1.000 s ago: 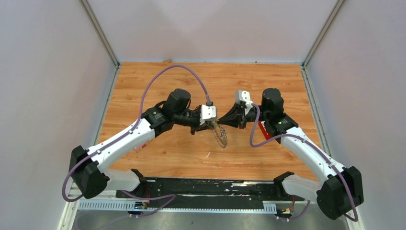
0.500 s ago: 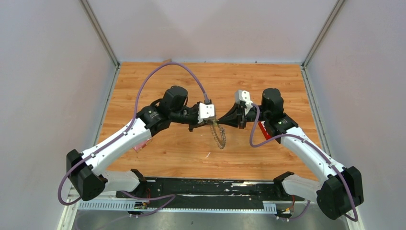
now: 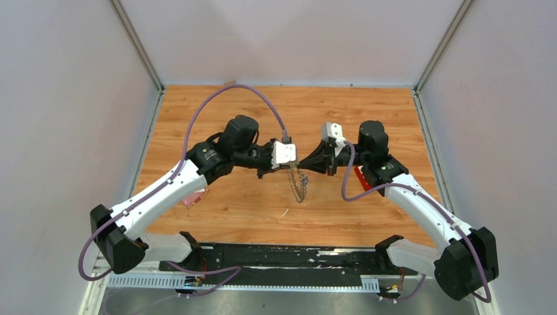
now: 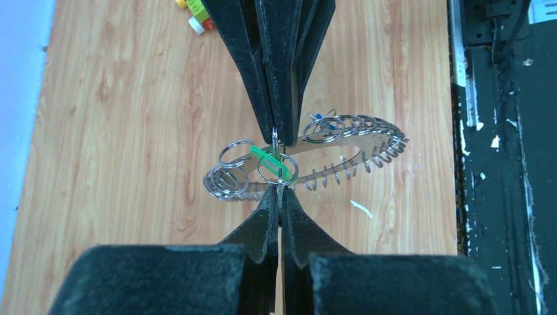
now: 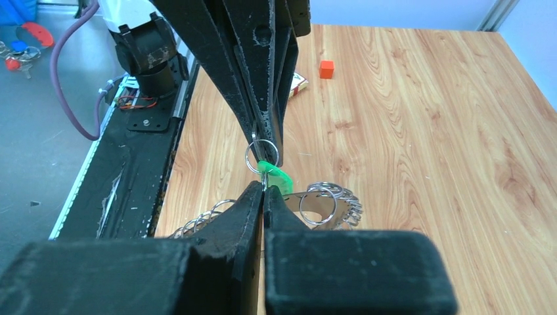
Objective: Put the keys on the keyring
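Observation:
The keyring [image 3: 299, 184], a large silver ring fringed with small split rings, hangs in the air below where my two grippers meet tip to tip. It also shows in the left wrist view [image 4: 341, 147] and in the right wrist view [image 5: 325, 205]. My left gripper [image 4: 278, 189] is shut on a thin ring of it. My right gripper [image 5: 264, 187] is shut on the small ring of the green key [image 5: 276, 176], which lies between the tips [image 4: 266, 157]. A small blue bit [image 4: 317, 117] shows among the far rings; the blue key is not clearly seen.
A pink card [image 3: 194, 199] lies under the left arm. A red block [image 3: 359, 176] lies by the right arm. A small orange cube [image 5: 326, 69] sits further out. Small coloured blocks [image 4: 194, 9] lie on the wood. A black rail [image 3: 282, 257] runs along the near edge.
My left arm has risen a little. The keyring has swung from a tilt to hanging more straight down. The right arm has barely moved.

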`<state>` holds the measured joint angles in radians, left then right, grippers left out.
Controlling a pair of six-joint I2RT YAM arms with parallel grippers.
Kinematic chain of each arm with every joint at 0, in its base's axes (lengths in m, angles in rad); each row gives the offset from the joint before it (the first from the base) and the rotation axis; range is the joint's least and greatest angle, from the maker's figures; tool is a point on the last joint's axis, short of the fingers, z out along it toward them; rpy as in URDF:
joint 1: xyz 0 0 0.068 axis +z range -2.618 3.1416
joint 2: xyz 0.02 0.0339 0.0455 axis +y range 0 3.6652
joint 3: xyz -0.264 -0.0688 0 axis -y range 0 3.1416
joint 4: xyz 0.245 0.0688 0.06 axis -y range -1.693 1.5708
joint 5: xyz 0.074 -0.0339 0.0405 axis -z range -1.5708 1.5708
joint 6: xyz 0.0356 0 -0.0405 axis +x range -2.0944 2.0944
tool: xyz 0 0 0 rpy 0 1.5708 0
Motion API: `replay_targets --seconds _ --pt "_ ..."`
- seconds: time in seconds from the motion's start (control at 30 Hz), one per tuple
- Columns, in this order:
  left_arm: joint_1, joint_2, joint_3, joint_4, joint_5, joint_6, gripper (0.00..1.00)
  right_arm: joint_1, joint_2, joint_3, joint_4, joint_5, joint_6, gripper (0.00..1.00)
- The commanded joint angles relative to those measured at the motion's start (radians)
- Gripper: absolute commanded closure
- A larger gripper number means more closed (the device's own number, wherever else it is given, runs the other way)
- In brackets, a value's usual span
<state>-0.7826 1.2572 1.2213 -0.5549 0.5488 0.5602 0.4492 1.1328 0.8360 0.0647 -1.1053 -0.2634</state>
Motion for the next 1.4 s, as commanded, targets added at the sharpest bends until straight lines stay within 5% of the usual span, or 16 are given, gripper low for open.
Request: replay_targets --seconds 0.0,0.53,0.83,1.37 --pt "0.005 -0.006 0.062 -0.025 -0.079 0.017 1.00 -0.006 0.004 0.042 0.015 0.103 -0.007 1.00" --pt "0.005 0.259 0.250 0.039 -0.118 -0.058 1.00 -0.071 0.074 0.066 -0.031 0.251 0.034 0.78" --pt "0.012 0.489 0.434 0.038 -0.182 -0.056 1.00 -0.248 -0.040 -0.012 -0.026 0.302 0.086 0.74" --pt "0.059 0.601 0.337 -0.253 -0.614 0.112 1.00 -0.339 -0.087 -0.043 -0.111 0.288 0.078 0.73"
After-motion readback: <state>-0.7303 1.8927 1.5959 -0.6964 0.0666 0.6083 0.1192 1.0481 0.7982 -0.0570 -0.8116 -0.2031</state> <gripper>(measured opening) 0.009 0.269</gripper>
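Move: The left fingers pinch small metal rings above the green key. The keyring disc hangs with its middle some 7 cm below that hand, 2 cm back and 1 cm to its right; the bare table it is carried over lies about 15 cm ahead and 24 cm down, the white sliver 7 cm back and 2 cm left at table height. From the right hand, pinching the ring just beyond the key, the disc's middle is 2 cm back, 1 cm left and 7 cm below, and the red pad 4 cm ahead, 22 cm right and 24 cm below. The right fingers open about a quarter and let go of the ring by the green key, that hand travelling some 9 cm forward and then drawing off to the right by about 11 cm, turning clockwise as it leaves. The left hand keeps its pinch on the small rings and alone carries the hanging keyring about 15 cm forward and 13 cm down towards the bare middle of the table, the drop coming mostly late, while it veers right and swings back left, its fingers tipping some 30 degrees steeper and turning counter-clockwise. ##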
